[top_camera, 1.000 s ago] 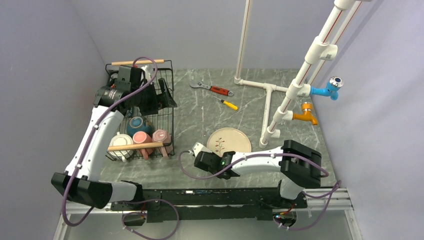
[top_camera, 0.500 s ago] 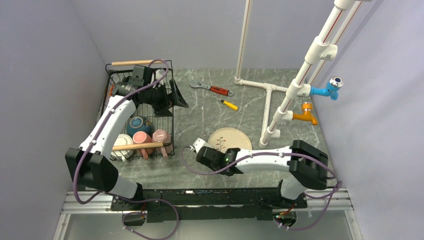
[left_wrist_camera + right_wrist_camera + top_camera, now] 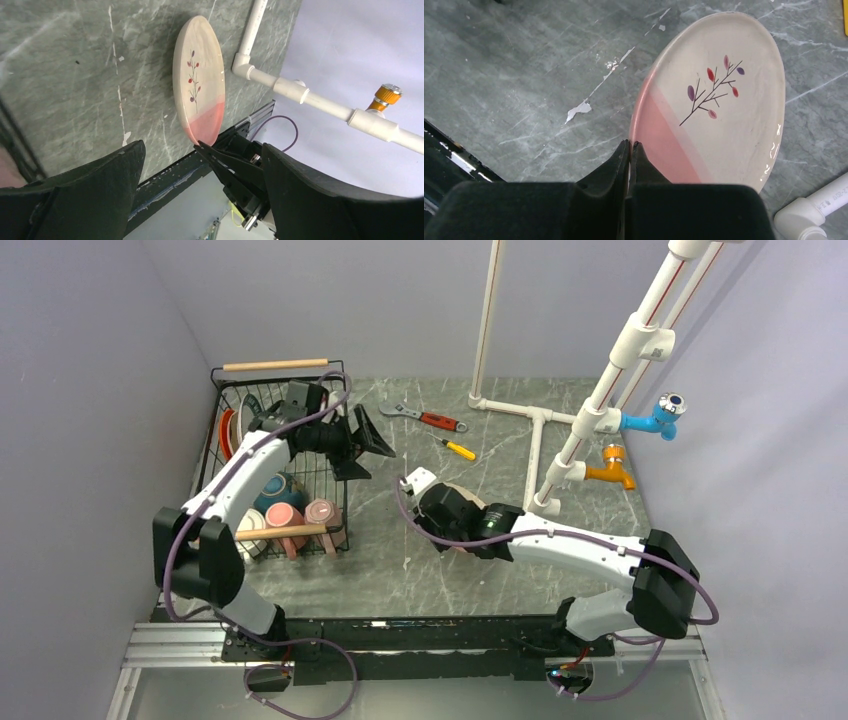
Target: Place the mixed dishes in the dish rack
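Observation:
A cream plate (image 3: pixel 724 115) with a pink segment and a twig drawing stands tilted up over the stone table. My right gripper (image 3: pixel 630 145) is shut on its pink rim. In the top view the right arm covers most of the plate. Just right of the dish rack (image 3: pixel 335 375), my left gripper (image 3: pixel 367 460) hangs open and faces the plate (image 3: pixel 200 75) with nothing between its fingers. Inside the rack sit a teal bowl (image 3: pixel 272 488), two pink mugs (image 3: pixel 283 515) and a white mug (image 3: pixel 243 523). An orange-red plate (image 3: pixel 227 430) stands on edge there.
A red-handled wrench (image 3: pixel 430 420) and a yellow-handled screwdriver (image 3: pixel 458 449) lie behind the plate. The white pipe frame (image 3: pixel 540 430) with a blue tap (image 3: pixel 660 415) and an orange tap (image 3: pixel 615 468) stands at the right. Purple walls close in both sides.
My right gripper has shut on the plate's rim and raised it, moving back. My left arm has swung from over the rack out to its right side, jaws still open.

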Controlling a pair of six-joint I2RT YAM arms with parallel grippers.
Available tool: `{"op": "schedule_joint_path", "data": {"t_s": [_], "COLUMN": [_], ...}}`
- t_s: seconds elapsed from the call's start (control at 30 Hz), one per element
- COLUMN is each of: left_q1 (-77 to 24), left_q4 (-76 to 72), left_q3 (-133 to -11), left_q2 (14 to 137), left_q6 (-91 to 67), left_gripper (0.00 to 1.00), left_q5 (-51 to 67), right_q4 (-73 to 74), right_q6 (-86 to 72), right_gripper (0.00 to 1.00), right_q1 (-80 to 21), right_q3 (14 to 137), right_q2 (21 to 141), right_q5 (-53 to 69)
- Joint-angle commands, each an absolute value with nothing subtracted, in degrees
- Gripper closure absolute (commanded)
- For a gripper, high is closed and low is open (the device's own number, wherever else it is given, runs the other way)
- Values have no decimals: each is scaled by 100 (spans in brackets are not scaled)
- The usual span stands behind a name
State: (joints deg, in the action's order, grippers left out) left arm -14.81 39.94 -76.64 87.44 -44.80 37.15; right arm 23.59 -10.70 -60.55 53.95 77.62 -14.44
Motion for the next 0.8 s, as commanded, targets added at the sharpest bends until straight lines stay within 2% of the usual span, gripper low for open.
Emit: {"op": "schedule_joint_path", "data": {"t_s": [0.0,0.23,0.43,0.77], "left_q1": [-1865,-2632,-2894,-3143], "left_q4": [3705,4081,3626,3382], "left_q3": [-7923,-8304,-8021,-8110], "left_q2": [9240,9902,10179,10715], "left_q6": [-4571,-4393,-4752,-4871], "left_gripper": [10,20,31,36], "left_q5": [3935,3320,3452,3609], "right_q4": [2043,1945,1910,1883], "right_q6": [-1078,-1193,-1195,-1264], "right_gripper": [100,100,100,100], "right_q1": [-5903,-5757,-5682,-5607], "right_q3": [5797,5776,5714,5674], "right_q2": [7520,7445,7351,7292], "right_q5": [-1321,-1298,-1315,-1345]}}
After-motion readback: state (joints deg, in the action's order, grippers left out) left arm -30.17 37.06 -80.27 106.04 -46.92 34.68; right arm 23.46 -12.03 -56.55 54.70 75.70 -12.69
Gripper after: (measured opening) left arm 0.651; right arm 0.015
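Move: The cream-and-pink plate, held clear of the table in the right fingers, has its middle roughly 17 cm to the right of the left hand, 5 cm back and 12 cm below. The yellow screwdriver lies about 16 cm right and 14 cm ahead of the left hand; the nearest pink mug is about 16 cm left and 5 cm back. From the right hand, the plate's middle is 8 cm ahead and 4 cm right; the left gripper is some 12 cm ahead, left and above. Down and to the right, about 10 cm each way, the left hand swings towards the plate's left rim, drawing back some 3 cm and turning slightly clockwise as its wide-open fingers close by about a quarter. Still pinching the near-left rim, the right hand eases the plate forward and up by about 1.5 cm. The left fingers come close over the rim; contact can't be seen. ##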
